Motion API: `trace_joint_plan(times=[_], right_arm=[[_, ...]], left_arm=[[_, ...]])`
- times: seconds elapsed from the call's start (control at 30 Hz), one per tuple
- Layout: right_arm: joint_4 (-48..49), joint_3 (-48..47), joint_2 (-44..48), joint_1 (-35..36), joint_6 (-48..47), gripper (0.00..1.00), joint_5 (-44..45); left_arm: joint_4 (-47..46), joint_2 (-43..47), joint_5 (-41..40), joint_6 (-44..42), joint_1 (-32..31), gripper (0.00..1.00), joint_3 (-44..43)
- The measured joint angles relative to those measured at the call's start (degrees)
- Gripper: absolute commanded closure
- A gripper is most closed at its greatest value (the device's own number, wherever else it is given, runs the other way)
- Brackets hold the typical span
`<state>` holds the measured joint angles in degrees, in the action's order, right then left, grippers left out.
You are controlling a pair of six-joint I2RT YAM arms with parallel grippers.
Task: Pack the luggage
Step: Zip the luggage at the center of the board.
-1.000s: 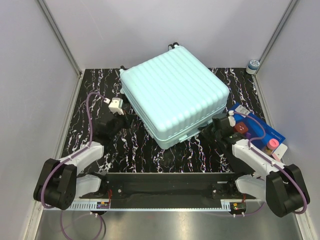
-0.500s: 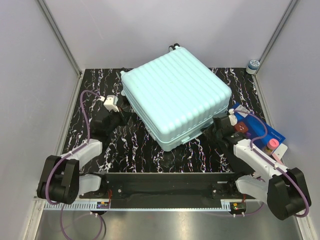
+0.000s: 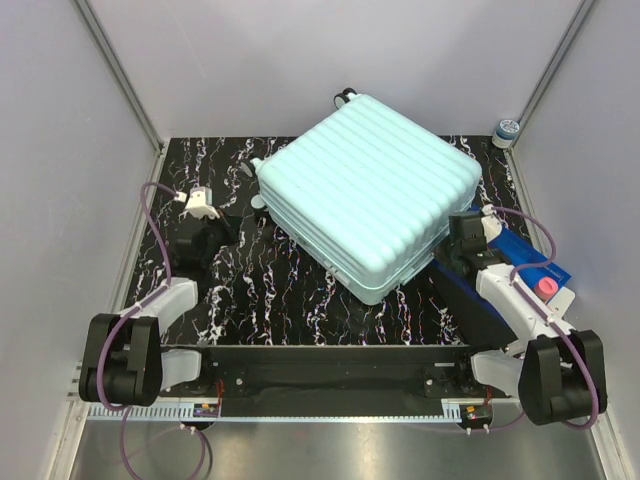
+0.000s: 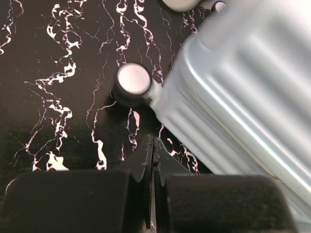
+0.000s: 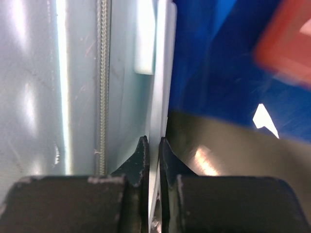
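Observation:
The luggage [image 3: 370, 205], a mint-green ribbed suitcase, lies shut and flat across the middle of the black marbled table. My right gripper [image 3: 446, 247] is at its right side, shut on a thin pale edge of the luggage [image 5: 163, 73] beside the zip; the fingertips [image 5: 142, 145] pinch that edge. My left gripper [image 3: 228, 228] is off the suitcase's left corner, shut with nothing in it. In the left wrist view the shut gripper [image 4: 153, 141] points at a small grey wheel [image 4: 133, 80], with the ribbed shell [image 4: 243, 87] to its right.
A flat blue box [image 3: 535, 265] lies under my right arm, with a pink-capped item [image 3: 545, 287] on it; the same box [image 5: 218, 58] shows by the clamped edge. A small jar [image 3: 507, 128] stands in the back right corner. Grey walls close three sides.
The luggage has slid and turned toward the right with my right gripper on its edge. My left arm has drawn away to the left, gripper still shut.

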<state>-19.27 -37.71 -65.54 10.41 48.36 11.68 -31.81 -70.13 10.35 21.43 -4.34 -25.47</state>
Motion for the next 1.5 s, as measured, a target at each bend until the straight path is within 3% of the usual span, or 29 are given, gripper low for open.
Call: trace_joint_plan(times=[0.3, 0.53, 0.57, 0.73, 1.2, 1.5], right_arm=[[-1.90, -4.59, -4.74, -2.58, -5.99, 1.00, 2.71], [-1.88, -5.14, -5.60, -2.71, -6.25, 1.00, 2.01], [-1.81, -5.14, -5.62, -2.71, -6.23, 1.00, 1.86], [-1.62, -5.14, -5.64, -3.08, -6.14, 1.00, 1.03], [-1.55, -5.11, -5.64, -3.21, -5.95, 1.00, 0.68], [-1.36, -5.01, -5.62, -3.23, -5.95, 1.00, 0.63]], left_arm=[[-3.78, 0.42, 2.54, 0.20, -0.46, 0.98, 1.73], [-10.01, 1.95, 7.45, -0.66, -9.90, 0.61, 6.95], [-11.30, 1.95, 8.46, -0.52, -11.56, 0.50, 7.58], [-17.73, 0.90, 11.58, -0.44, -13.60, 0.35, 9.46], [-33.62, -16.37, 14.73, 1.36, -16.74, 0.33, 9.33], [-38.23, -22.51, 12.76, 1.31, -19.30, 0.39, 6.40]])
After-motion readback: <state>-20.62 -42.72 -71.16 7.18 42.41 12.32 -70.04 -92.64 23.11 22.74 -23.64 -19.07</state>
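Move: The zip pull on the luggage's near-left side lies about 16 cm right of the left hand, 4 cm back and 4 cm lower. The side latch is roughly 22 cm right, 11 cm back and 5 cm lower; the lower corner wheel is some 5 cm ahead, 3 cm right and 8 cm lower. The right hand already pinches the luggage rim between its fingers; the zip pull is about 32 cm left of it, 3 cm ahead, 1 cm up. Bring the left gripper about 15 cm right and some 5 cm back along the luggage's side, turning it roughly 30 degrees clockwise to face the seam. Open the fingers wide on the way, then sink about 4 cm until they straddle the line to the zip pull, short of gripping. With the right hand, draw the pinched rim 2 cm right and slightly forward, then hold it still. ##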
